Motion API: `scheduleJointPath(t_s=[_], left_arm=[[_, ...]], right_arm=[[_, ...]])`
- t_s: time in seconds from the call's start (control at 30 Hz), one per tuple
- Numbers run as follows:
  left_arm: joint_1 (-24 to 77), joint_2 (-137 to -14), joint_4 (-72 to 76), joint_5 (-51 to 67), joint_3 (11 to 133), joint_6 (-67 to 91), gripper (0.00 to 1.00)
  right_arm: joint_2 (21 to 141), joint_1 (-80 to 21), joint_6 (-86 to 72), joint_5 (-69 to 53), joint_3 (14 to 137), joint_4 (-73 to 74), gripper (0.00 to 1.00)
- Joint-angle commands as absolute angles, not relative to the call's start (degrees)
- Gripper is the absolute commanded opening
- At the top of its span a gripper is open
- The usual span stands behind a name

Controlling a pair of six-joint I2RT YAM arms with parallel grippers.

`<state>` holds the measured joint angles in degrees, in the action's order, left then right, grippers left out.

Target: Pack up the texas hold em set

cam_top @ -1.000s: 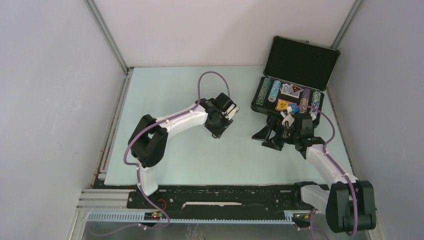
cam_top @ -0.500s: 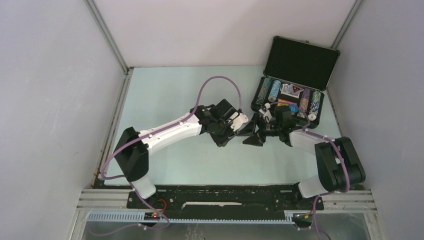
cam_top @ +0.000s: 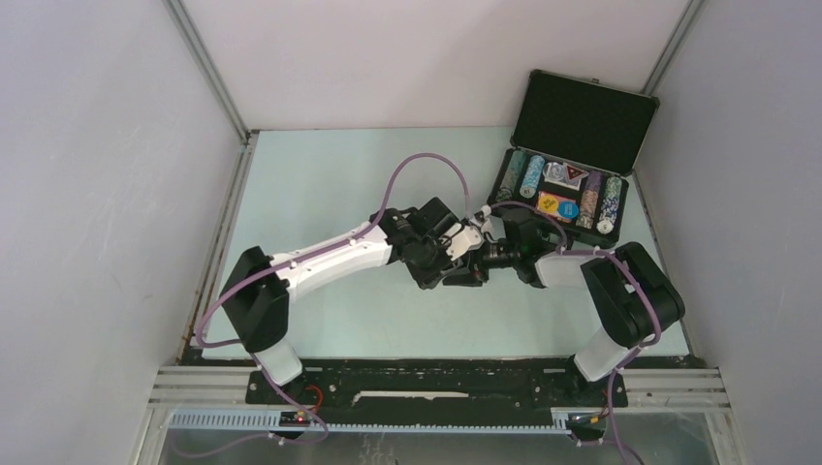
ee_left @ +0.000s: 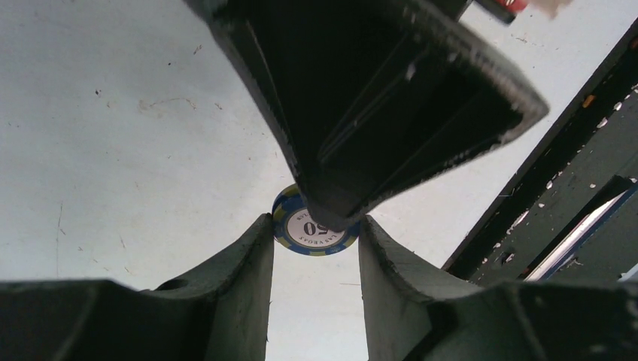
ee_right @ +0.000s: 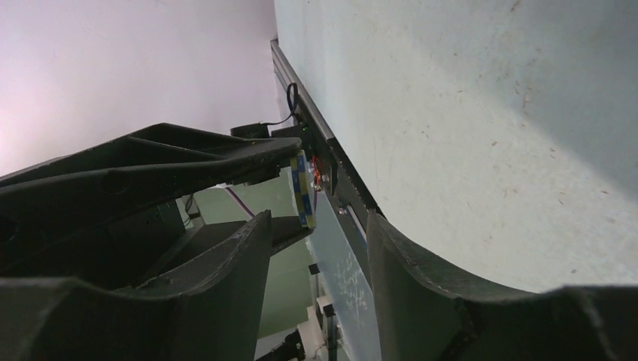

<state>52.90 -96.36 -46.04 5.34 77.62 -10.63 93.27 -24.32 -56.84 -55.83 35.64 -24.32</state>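
Observation:
A blue-and-yellow poker chip [ee_left: 314,232] marked 50 is pinched by its rim between my left gripper's [ee_left: 316,226] fingertips, above the pale table. In the right wrist view the chip [ee_right: 304,189] shows edge-on, just past my right gripper's [ee_right: 316,218] tips. Its fingers stand apart on either side of the chip's faces, with a gap showing. One right finger [ee_left: 376,113] covers the chip's top. From above, the left gripper [cam_top: 458,260] and right gripper [cam_top: 473,263] meet mid-table, hiding the chip. The black briefcase [cam_top: 582,121] lies open at back right with chip rows [cam_top: 531,176], a yellow square tile [cam_top: 549,203] and a triangular token [cam_top: 577,177].
Grey walls enclose the table on three sides, and the briefcase sits close to the right wall. Purple cables [cam_top: 426,160] loop above both forearms. A black rail [cam_top: 407,383] with the arm bases runs along the near edge.
My right arm swung left from in front of the briefcase to meet the left gripper mid-table, and its jaws narrowed. My left arm rose, still holding the chip.

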Motion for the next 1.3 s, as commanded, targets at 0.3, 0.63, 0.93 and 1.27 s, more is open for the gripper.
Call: scheduleJointPath(t_s=[0.3,0.63,0.93,1.27], left_arm=[[53.64,-93.73,-44.23,7.13,76.19,-12.08,0.15],[53.70,-92.89,-43.80,7.82,75.90,-11.62,0.24],[53.75,-81.75,-40.74,7.96,73.58,-9.58,0.84],[50.07,-60.99,-30.45,-8.60,70.73,-1.69,0.95]], right_arm=[[96.88,-29.15,-61.07,-54.56,37.11,-34.57,0.40],[92.50,-29.20,-56.47,-51.59,36.56,-29.30,0.00],[88.06,-27.11,-53.43,-49.90,35.78,-26.78,0.00],[76.43,-17.66,-24.46,-34.84,43.50,6.66,0.00]])
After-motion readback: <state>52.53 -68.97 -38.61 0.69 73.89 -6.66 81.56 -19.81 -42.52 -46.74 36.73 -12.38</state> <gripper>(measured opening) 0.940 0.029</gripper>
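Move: The left hand still holds the chip at its fingertips, about 1 cm below its hand point. From the open right hand, the chip is some 3 cm left, 1 cm back and 1 cm lower. The open case lies about 16 cm ahead of the right hand, 24 cm to its right and 5 cm lower; the blue disc in the case is roughly 14 cm ahead, 26 cm right and 4 cm lower. Right hand reaches left, pinches the chip; left hand releases, rises 15 cm; right carries chip right-forward 7 cm. ##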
